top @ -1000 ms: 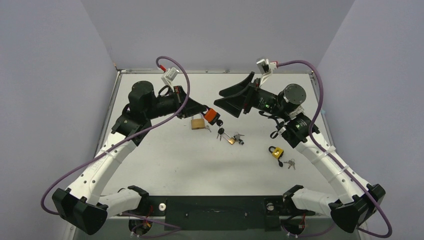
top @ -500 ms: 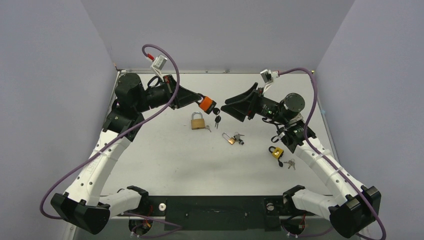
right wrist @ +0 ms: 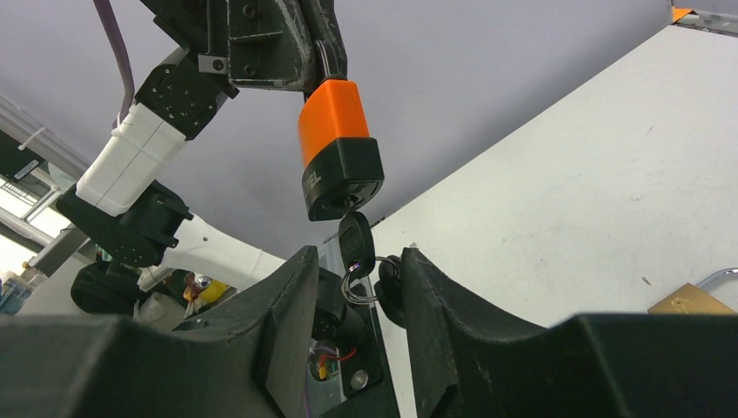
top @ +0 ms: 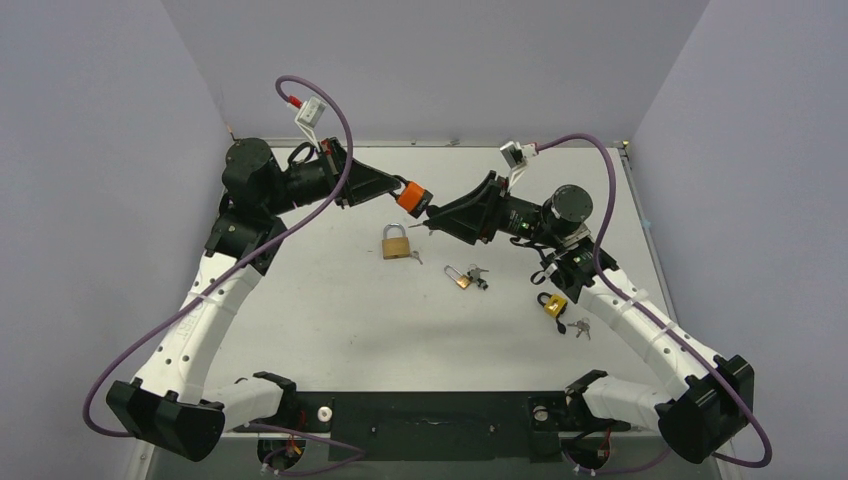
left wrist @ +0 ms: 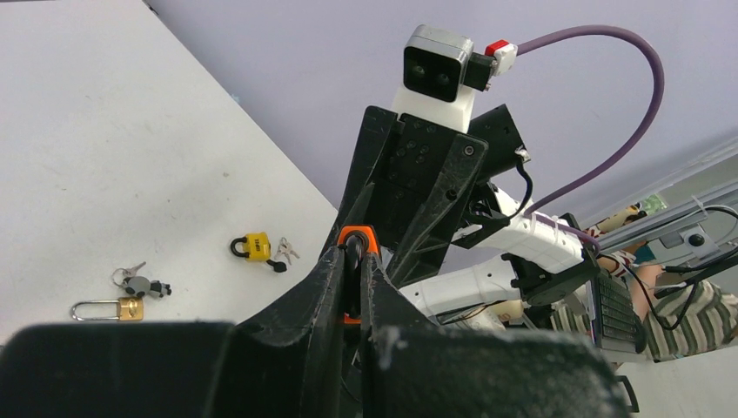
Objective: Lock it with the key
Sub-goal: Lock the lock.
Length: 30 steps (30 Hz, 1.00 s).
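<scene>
An orange and black padlock hangs in the air over the far middle of the table, my left gripper shut on its shackle. In the left wrist view the orange body shows just past the closed fingertips of the left gripper. A black-headed key sticks out of the padlock's underside, with a ring and a second key hanging from it. My right gripper faces the lock from the right. Its jaws stand on either side of the key head, with a gap still showing on the left side.
On the table lie a brass padlock, a small brass padlock with keys, and a yellow padlock with its keys. Grey walls enclose the table on three sides.
My left arm has lifted the orange padlock up and back to the left. The right gripper has moved down, and its jaws have narrowed round the hanging key.
</scene>
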Tool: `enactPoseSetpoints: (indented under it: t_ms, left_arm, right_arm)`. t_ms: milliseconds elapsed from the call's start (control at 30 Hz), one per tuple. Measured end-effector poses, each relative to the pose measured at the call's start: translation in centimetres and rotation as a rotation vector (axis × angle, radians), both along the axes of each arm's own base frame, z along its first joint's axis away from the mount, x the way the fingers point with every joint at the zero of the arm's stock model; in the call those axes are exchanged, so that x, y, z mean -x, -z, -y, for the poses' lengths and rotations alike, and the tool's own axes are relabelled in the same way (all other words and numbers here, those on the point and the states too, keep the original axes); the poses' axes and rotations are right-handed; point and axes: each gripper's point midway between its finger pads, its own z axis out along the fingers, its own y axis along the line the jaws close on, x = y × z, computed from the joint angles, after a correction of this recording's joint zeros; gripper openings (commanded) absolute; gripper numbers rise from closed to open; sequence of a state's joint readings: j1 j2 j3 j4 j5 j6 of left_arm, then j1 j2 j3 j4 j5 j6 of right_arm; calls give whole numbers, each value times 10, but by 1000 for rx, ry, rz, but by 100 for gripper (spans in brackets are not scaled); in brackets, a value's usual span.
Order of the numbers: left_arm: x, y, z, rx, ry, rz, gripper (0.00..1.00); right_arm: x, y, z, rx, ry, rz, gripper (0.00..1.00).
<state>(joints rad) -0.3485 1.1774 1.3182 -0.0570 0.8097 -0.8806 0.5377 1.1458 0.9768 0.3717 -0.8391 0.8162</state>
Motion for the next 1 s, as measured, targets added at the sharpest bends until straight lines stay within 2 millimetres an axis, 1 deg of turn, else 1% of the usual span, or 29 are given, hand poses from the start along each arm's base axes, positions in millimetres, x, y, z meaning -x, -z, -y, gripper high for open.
enactPoseSetpoints:
  t_ms: [267, 433, 667, 867, 1000]
  left_arm:
    - [0, 0, -2, 8, 7, -3, 0]
    - [-1, 2, -3, 11, 9, -11, 0]
    - [-4, 2, -5, 17, 5, 4, 0]
    - [-6, 6, -8, 27, 7, -14, 0]
    - [-4, 7, -10, 25, 22, -20, 0]
  right_arm:
    - [1, -5, -4, -3, -9, 9, 19]
    - [0, -6, -7, 0, -11, 12, 0]
    - [1, -6, -9, -1, -20, 8, 0]
    - [0, -6, -9, -1, -15, 6, 0]
    - [1, -2, -9, -9, -16, -2, 0]
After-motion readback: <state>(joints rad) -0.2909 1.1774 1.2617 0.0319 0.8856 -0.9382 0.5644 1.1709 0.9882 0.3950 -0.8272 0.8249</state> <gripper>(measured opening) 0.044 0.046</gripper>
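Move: The head of the key standing in the orange lock lies about 2 cm to the right hand's left, straight off its half-open fingertips and level with them. The orange lock's body is some 5 cm to the left of this hand, 1 cm ahead and 3 cm above; the spare key on the ring dangles about 2 cm straight below. From the left hand, which grips the shackle, that key head is roughly 7 cm to the right, 2 cm back and 5 cm lower. The right hand eases about 1 cm left, with a slight rise, so that the key head in the lock comes between its half-open fingers, and they close on it from both sides in the first half second; it then keeps the pinch almost still, with no turn of the wrist. The left hand keeps its shut grip on the shackle, holding the orange lock up to the right hand while drifting about 1 cm to the left and slightly down. ##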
